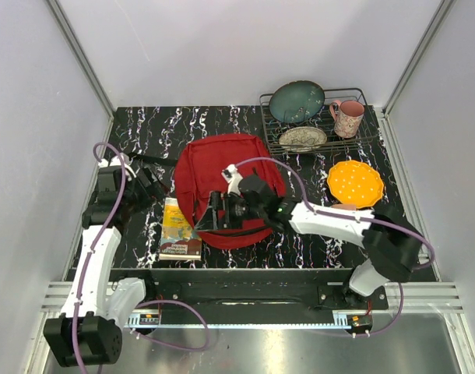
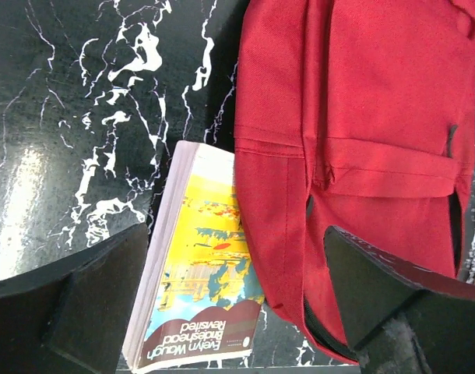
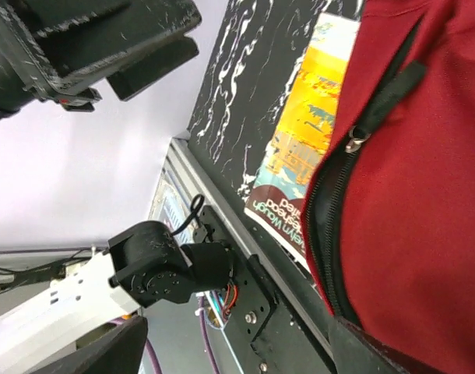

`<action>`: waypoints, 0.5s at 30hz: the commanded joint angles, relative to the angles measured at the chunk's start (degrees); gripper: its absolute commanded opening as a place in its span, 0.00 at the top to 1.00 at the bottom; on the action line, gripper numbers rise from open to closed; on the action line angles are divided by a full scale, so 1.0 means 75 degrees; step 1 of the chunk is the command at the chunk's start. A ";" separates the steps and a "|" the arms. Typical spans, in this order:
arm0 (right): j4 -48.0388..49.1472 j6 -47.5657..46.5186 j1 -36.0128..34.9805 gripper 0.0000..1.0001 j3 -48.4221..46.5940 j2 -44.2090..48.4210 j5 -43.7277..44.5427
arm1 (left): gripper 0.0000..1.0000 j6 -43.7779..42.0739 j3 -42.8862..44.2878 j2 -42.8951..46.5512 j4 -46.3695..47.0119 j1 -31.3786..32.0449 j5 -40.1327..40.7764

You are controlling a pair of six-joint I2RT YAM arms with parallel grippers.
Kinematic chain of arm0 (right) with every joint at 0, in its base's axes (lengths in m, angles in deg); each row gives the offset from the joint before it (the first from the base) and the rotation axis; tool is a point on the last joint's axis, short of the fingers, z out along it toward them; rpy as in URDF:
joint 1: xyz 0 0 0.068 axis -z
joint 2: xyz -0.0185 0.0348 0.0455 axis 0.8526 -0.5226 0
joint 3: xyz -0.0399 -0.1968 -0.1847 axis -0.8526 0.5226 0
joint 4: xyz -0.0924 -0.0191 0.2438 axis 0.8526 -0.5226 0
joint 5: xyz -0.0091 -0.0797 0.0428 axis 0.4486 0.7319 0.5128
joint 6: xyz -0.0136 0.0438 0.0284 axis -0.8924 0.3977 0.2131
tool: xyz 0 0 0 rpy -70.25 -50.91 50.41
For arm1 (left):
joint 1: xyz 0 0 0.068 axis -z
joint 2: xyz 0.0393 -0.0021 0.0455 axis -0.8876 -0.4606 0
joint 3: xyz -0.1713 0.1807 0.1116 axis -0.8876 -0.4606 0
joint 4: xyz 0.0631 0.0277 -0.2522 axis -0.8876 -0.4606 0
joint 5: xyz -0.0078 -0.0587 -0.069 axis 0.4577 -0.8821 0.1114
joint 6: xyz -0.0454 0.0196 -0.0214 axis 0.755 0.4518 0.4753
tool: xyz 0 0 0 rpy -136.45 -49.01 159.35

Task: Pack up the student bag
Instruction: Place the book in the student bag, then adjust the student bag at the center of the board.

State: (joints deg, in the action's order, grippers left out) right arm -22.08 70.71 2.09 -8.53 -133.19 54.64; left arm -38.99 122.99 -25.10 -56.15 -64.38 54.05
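The student bag (image 1: 230, 175) is a red backpack lying flat mid-table, its black zip (image 3: 319, 226) partly open with the pull (image 3: 354, 140) showing. A yellow paperback book (image 1: 179, 228) lies against the bag's left edge, partly tucked under it. My left gripper (image 1: 149, 187) hovers left of the bag, open; in the left wrist view (image 2: 237, 308) its jaws straddle the book (image 2: 202, 280) and the bag's edge (image 2: 362, 117) without touching. My right gripper (image 1: 212, 212) is open over the bag's near-left corner (image 3: 424, 218), holding nothing (image 3: 237, 354).
A wire dish rack (image 1: 370, 132) at the back right holds a teal bowl (image 1: 297, 101), a patterned plate (image 1: 303, 139) and a pink mug (image 1: 347, 118). An orange plate (image 1: 355, 183) lies right of the bag. The black marble table (image 1: 144, 132) ends just near the book.
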 commanded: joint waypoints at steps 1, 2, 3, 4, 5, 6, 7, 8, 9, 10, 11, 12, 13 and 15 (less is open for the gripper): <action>0.0477 -0.0215 -0.0038 0.00 -0.0757 -0.0827 -0.1233 | 0.01 0.0135 -0.0080 -0.0092 0.0177 -0.0614 -0.1359; -0.0012 -0.0320 -0.0085 0.01 -0.0921 -0.1119 -0.1139 | 0.01 0.0158 -0.0104 -0.0150 0.0201 -0.0719 -0.1697; -0.0921 -0.0947 -0.0178 0.00 -0.1514 -0.1470 -0.0152 | 0.01 0.0170 -0.0127 -0.0256 0.0224 -0.0953 -0.1886; -0.1627 -0.1151 -0.0179 0.00 -0.1717 -0.1589 0.0078 | 0.01 0.0147 -0.0197 -0.0245 0.0236 -0.0978 -0.1864; -0.1866 -0.1338 -0.0179 0.00 -0.2021 -0.1707 0.0417 | 0.01 0.0112 -0.0221 -0.0175 0.0248 -0.1036 -0.1794; -0.2065 -0.1422 -0.0167 0.00 -0.2140 -0.1870 0.0559 | 0.01 0.0088 -0.0256 -0.0140 0.0225 -0.1049 -0.1713; -0.2230 -0.1469 -0.0179 0.00 -0.2222 -0.1941 0.0596 | 0.01 0.0030 -0.0326 -0.0105 0.0213 -0.1049 -0.1538; -0.2255 -0.1411 -0.0167 0.00 -0.2269 -0.2000 0.0654 | 0.01 0.0006 -0.0362 -0.0093 0.0224 -0.1083 -0.1478; -0.2266 -0.1329 -0.0167 0.00 -0.2258 -0.2093 0.0724 | 0.01 -0.0005 -0.0408 -0.0104 0.0224 -0.1084 -0.1431; -0.2255 -0.1224 -0.0167 0.00 -0.2212 -0.2129 0.0922 | 0.01 -0.0006 -0.0479 -0.0116 0.0236 -0.1095 -0.1314; -0.2266 -0.1038 -0.0179 0.00 -0.2107 -0.2153 0.1098 | 0.01 -0.0006 -0.0514 -0.0162 0.0271 -0.1096 -0.1267; -0.2301 -0.0966 -0.0144 0.00 -0.2048 -0.2188 0.1251 | 0.01 -0.0017 -0.0549 -0.0174 0.0318 -0.1096 -0.1266; -0.2371 -0.0919 -0.0121 0.00 -0.1989 -0.2188 0.1473 | 0.01 -0.0040 -0.0619 -0.0186 0.0341 -0.1096 -0.1232; -0.2489 -0.0708 -0.0016 0.00 -0.1825 -0.2177 0.1720 | 0.01 -0.0064 -0.0713 -0.0245 0.0423 -0.1096 -0.1173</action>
State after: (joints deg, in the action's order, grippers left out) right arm -37.19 63.70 1.17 -23.11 -148.79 60.49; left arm -38.73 118.75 -26.59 -55.51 -72.20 44.61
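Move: The Brideshead book lies about 10 cm back from the left hand, 4 cm to its right and 14 cm below. From the same hand, the middle of the red student bag is some 18 cm to the right, level with it front to back, and the black strap about 9 cm ahead and 3 cm left. For the right hand, the left part of the bag mouth is about 12 cm below and 2 cm left, with the book 9 cm left and 4 cm back, and the bag's middle 7 cm ahead and 6 cm right. Down goes the right hand, nearly 7 cm, towards the left part of the bag mouth; it first drifts a couple of centimetres left, then eases 2 to 3 cm forward, its fingers tipping some 15 degrees further down and staying wide open. The left hand sinks about 2.5 cm and slightly back towards the book, its left side rolling down a little, also open. ##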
